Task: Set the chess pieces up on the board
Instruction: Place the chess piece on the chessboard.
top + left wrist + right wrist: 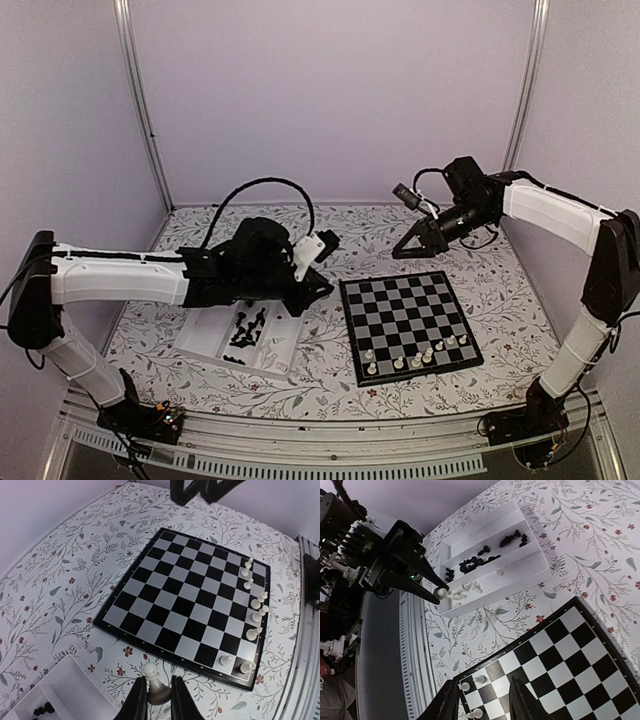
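Note:
My left gripper (158, 681) is shut on a white pawn (150, 672), held well above the flowered tablecloth just off the board's (165, 587) near-left edge. From above, that gripper (320, 289) hangs between the tray and the board (395, 300). Several white chess pieces (427, 353) stand along the board's near row. Farther back, above the board's far edge, my right gripper (412, 245) is open with nothing between its fingers; in its own view it (482, 705) looks down on the board's corner (555, 660).
A white plastic tray (205, 335) lies left of the board, with black pieces (247, 328) in its compartments and a few white ones (470, 586). The near table rail (330, 440) and the purple walls close the space in.

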Controlling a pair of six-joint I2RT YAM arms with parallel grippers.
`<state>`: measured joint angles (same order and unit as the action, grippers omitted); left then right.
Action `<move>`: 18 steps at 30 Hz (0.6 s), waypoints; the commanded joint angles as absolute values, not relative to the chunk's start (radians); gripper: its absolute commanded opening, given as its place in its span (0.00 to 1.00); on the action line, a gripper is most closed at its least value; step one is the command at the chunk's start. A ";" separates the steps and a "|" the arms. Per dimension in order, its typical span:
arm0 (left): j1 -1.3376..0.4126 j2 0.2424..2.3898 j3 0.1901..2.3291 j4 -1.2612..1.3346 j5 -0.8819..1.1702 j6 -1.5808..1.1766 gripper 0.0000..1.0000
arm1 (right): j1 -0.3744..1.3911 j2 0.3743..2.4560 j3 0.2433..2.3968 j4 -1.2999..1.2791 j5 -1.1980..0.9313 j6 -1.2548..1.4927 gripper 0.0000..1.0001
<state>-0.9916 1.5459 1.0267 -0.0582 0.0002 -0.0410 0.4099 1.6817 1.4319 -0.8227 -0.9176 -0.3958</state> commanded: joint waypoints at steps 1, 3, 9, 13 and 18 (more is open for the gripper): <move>-1.045 1.579 1.074 0.044 0.027 0.023 0.00 | 0.486 1.748 1.468 -0.902 -1.065 -0.379 0.37; -1.067 1.602 1.101 0.041 0.022 0.038 0.00 | 0.511 1.772 1.477 -0.912 -1.096 -0.383 0.38; -1.120 1.653 1.163 0.029 0.003 0.075 0.00 | 0.559 1.830 1.501 -0.944 -1.158 -0.398 0.39; -1.136 1.676 1.189 0.017 -0.023 0.089 0.00 | 0.570 1.850 1.508 -0.975 -1.207 -0.424 0.37; -1.140 1.691 1.203 0.017 -0.045 0.094 0.00 | 0.574 1.861 1.506 -1.028 -1.250 -0.481 0.35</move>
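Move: The white chess piece is already pinched in the left fingertips. The open right gripper it is being taken to lies about 14 cm to the left hand's right, 5 cm ahead and 4 cm higher. Below the left hand, the chessboard's middle is some 18 cm right and 2 cm ahead; the corner pieces are 9 cm right and 6 cm back. From the right hand, the piece is about 14 cm left, 5 cm back and 4 cm lower. The white piece, kept in the left hand's closed grip, goes about 7 cm right and some 3 cm back, rising slightly, towards the right gripper. The right hand comes to meet it, about 7 cm back and 5 cm left, turning some 25 degrees. Its fingers stay part-open and end around the protruding head of the piece, not yet closing; whether they touch it can't be seen. ##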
